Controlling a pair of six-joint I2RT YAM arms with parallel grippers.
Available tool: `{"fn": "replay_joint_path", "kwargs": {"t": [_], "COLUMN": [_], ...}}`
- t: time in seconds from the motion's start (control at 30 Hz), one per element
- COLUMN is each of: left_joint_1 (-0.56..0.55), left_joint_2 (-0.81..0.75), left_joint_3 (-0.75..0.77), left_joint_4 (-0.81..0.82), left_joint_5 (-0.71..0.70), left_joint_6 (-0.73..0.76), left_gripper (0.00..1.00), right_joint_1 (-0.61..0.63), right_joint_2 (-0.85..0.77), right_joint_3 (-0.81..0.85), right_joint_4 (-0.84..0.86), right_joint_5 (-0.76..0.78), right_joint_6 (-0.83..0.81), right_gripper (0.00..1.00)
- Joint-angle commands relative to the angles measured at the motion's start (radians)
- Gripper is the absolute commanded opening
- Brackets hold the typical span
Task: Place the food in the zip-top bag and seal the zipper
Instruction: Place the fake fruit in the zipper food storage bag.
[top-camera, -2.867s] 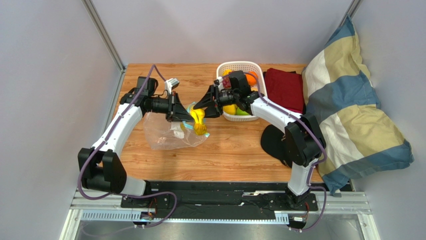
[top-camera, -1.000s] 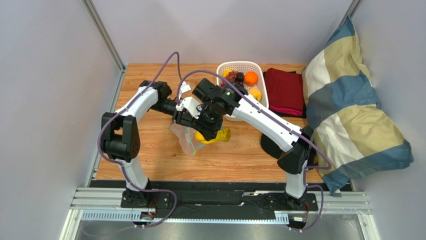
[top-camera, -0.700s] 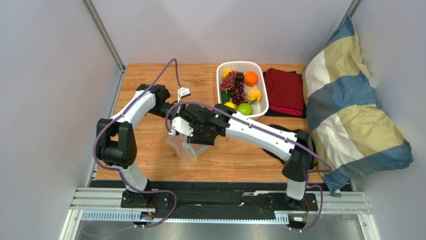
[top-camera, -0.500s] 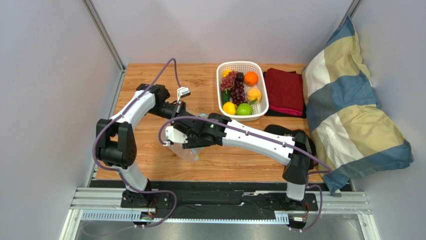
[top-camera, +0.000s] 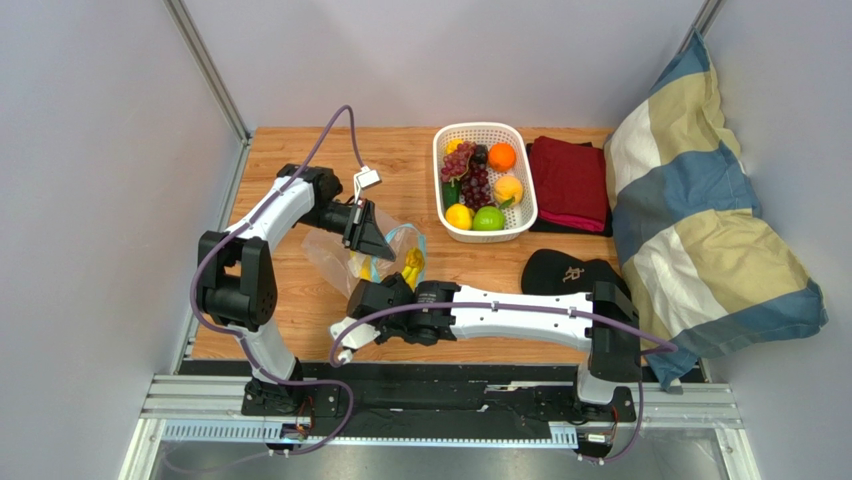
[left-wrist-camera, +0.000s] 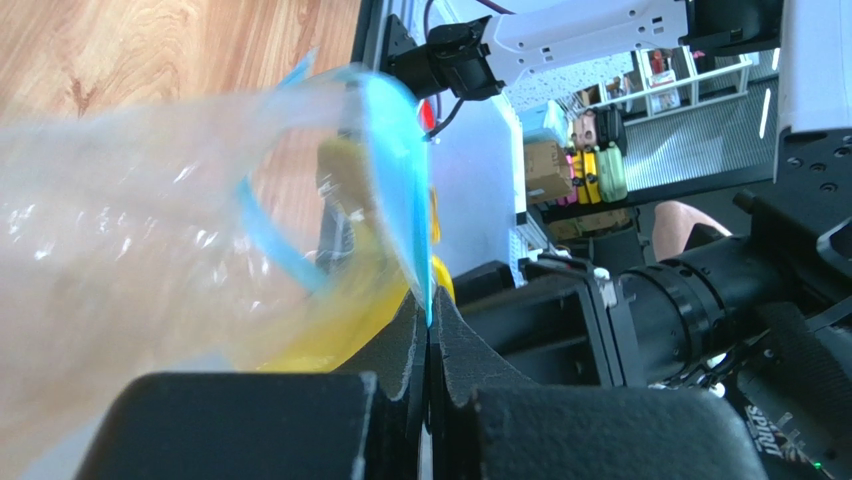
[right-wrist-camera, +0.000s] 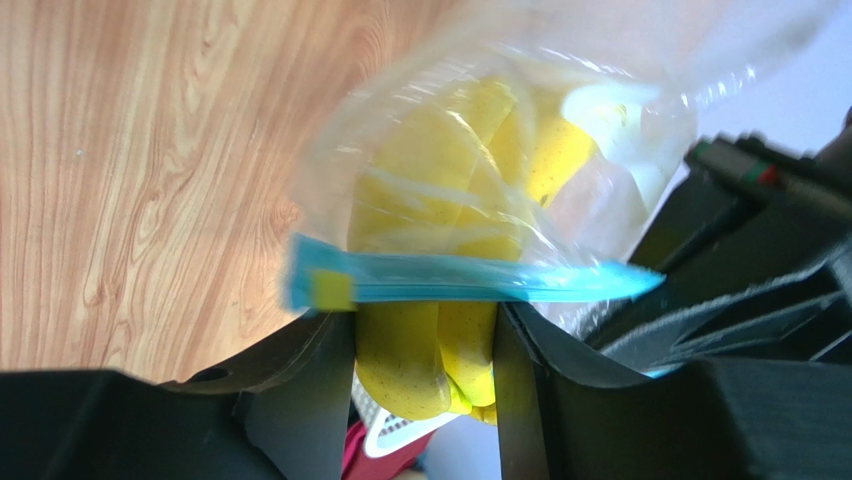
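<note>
The clear zip-top bag (top-camera: 328, 258) lies left of centre on the table, its teal zipper (top-camera: 402, 236) raised. My left gripper (top-camera: 374, 242) is shut on the zipper (left-wrist-camera: 396, 170) edge, pinching it thinly between both pads (left-wrist-camera: 428, 322). The yellow banana bunch (top-camera: 412, 266) sits at the bag's mouth. In the right wrist view its upper part is inside the bag (right-wrist-camera: 600, 190), past the zipper (right-wrist-camera: 480, 282). My right gripper (right-wrist-camera: 425, 332) is shut on the banana's (right-wrist-camera: 400, 362) lower end and reaches in from the near side (top-camera: 402, 288). Grapes (top-camera: 472, 182), an orange (top-camera: 502, 156) and other round fruits lie in the basket.
The white lattice basket (top-camera: 441, 170) stands at the back centre. A red cloth (top-camera: 570, 180) lies to its right, a black cap (top-camera: 565, 275) nearer, and a striped pillow (top-camera: 700, 230) leans on the right wall. My right forearm (top-camera: 520, 312) lies low along the table front.
My right arm has swung from above the bag to the near side, still holding the banana, whose top is now inside the mouth. The bag has spread out leftward under the left gripper.
</note>
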Motion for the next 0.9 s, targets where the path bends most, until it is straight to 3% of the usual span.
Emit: {"fn": "replay_joint_path", "kwargs": {"t": [0.0, 0.27, 0.3, 0.37, 0.5, 0.73, 0.87], "left_joint_1": [-0.005, -0.005, -0.005, -0.004, 0.004, 0.049, 0.052], "left_joint_2": [-0.032, -0.128, -0.133, -0.136, -0.128, -0.117, -0.125], "left_joint_3": [0.023, -0.054, -0.053, -0.045, -0.017, 0.041, 0.049], "left_joint_4": [-0.309, -0.182, -0.183, -0.198, -0.234, -0.31, -0.312], "left_joint_5": [0.069, 0.068, 0.068, 0.075, 0.082, 0.088, 0.088], "left_joint_6": [0.08, -0.061, -0.062, -0.05, -0.024, 0.019, 0.014], "left_gripper": [0.0, 0.0, 0.0, 0.0, 0.0, 0.0, 0.0], "right_joint_1": [0.033, 0.032, 0.03, 0.024, -0.003, -0.06, -0.062], "right_joint_2": [-0.058, -0.091, -0.104, -0.144, -0.201, -0.325, -0.442], "right_joint_3": [-0.031, -0.103, -0.127, -0.158, -0.209, -0.16, -0.221], "right_joint_4": [0.134, 0.272, 0.284, 0.327, 0.411, 0.294, 0.248], "right_joint_5": [0.008, 0.026, 0.011, 0.008, 0.017, -0.017, -0.075], "right_joint_6": [-0.12, -0.197, -0.201, -0.224, -0.243, -0.123, -0.057], "right_gripper": [0.1, 0.25, 0.34, 0.41, 0.7, 0.8, 0.88]}}
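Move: Just to the left of the right hand, about 5 cm over, 4 cm ahead and 4 cm lower, is the middle of the bag, with the held bananas already mostly inside it, centred roughly 3 cm left, 2 cm ahead and 3 cm below. The basket stands some 19 cm ahead and 18 cm right. From the left hand, pinching the rim, the bag's middle is level fore and aft, 4 cm left and 8 cm down. Easing the bananas a couple of centimetres left and slightly back into the bag, the right hand then opens its fingers, lets go and backs out of the bag mouth, rising some 7 cm and drifting right, its wrist rolling left side up. The left hand keeps its pinch on the rim and lifts it about 3.5 cm, dipping back 2 cm and returning forward on the way. ##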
